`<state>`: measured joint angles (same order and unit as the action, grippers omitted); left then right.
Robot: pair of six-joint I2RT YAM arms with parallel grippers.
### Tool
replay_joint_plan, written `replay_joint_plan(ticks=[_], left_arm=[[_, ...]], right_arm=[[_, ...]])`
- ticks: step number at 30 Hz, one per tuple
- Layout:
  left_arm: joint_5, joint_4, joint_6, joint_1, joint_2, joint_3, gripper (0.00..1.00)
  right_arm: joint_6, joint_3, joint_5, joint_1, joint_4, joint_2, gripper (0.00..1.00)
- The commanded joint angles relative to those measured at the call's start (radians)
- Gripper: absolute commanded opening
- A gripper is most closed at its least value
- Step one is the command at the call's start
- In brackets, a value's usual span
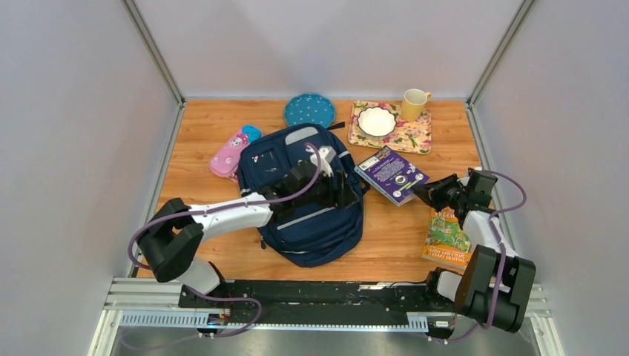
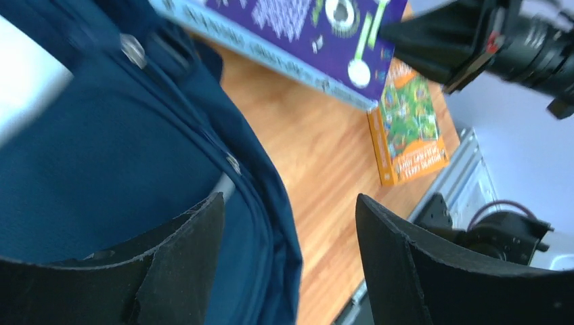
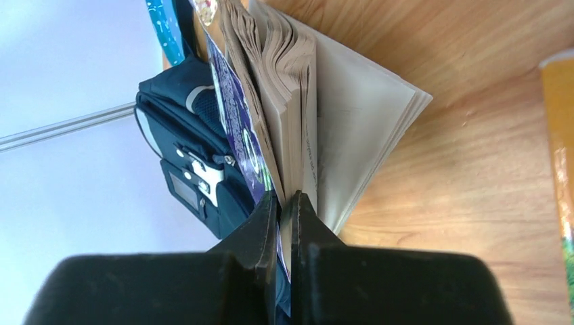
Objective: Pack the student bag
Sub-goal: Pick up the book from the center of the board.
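Observation:
The navy student bag (image 1: 320, 224) lies flat in the middle of the table, with grey top panel toward the back. My left gripper (image 1: 338, 185) hovers over its right side. Its jaws (image 2: 290, 203) stand open, straddling the bag's edge (image 2: 122, 156) with nothing pinched. A purple book (image 1: 391, 174) lies just right of the bag. My right gripper (image 1: 424, 191) is shut on the near edge of it, clamping the purple cover (image 3: 237, 115) and a few pages. The other pages fan open. The bag (image 3: 183, 128) shows behind the book.
An orange and green book (image 1: 447, 237) lies by the right arm. A pink pencil case (image 1: 230, 154) sits left of the bag. At the back are a teal plate (image 1: 309, 110), a floral tray (image 1: 415, 137) with a white bowl (image 1: 377, 121), and a yellow mug (image 1: 414, 104).

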<state>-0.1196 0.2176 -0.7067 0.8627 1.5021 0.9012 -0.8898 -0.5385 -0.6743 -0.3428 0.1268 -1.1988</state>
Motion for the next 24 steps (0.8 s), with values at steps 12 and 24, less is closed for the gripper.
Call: replay_joint_plan(ticks=[12,24], left_arm=[[0.026,0.394,-0.367,0.099,0.329,0.108,0.79],[-0.095,0.373,-0.473,0.036,0.523,0.277,0.79]], right_arm=[[-0.153,0.114,-0.094,0.028,-0.079,0.194,0.00],[-0.083,0.103,-0.208,0.024,-0.085,0.168,0.00]])
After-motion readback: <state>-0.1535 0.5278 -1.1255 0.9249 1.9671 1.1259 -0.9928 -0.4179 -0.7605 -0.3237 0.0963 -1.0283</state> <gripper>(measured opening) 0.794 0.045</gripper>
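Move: The purple book, its near right corner pinched by the right hand, has its middle about 12 cm to the left hand's right, 6 cm ahead and 6 cm lower. From the right hand that middle is some 7 cm left, 5 cm ahead and slightly below. The backpack's middle lies 16 cm left of the left hand, about level fore and aft and 10 cm below. The orange book is 12 cm right of the right hand, 14 cm back and 9 cm down. Open left hand dips back, then swings right, about 10 cm overall, towards the book the right hand keeps pinching. ##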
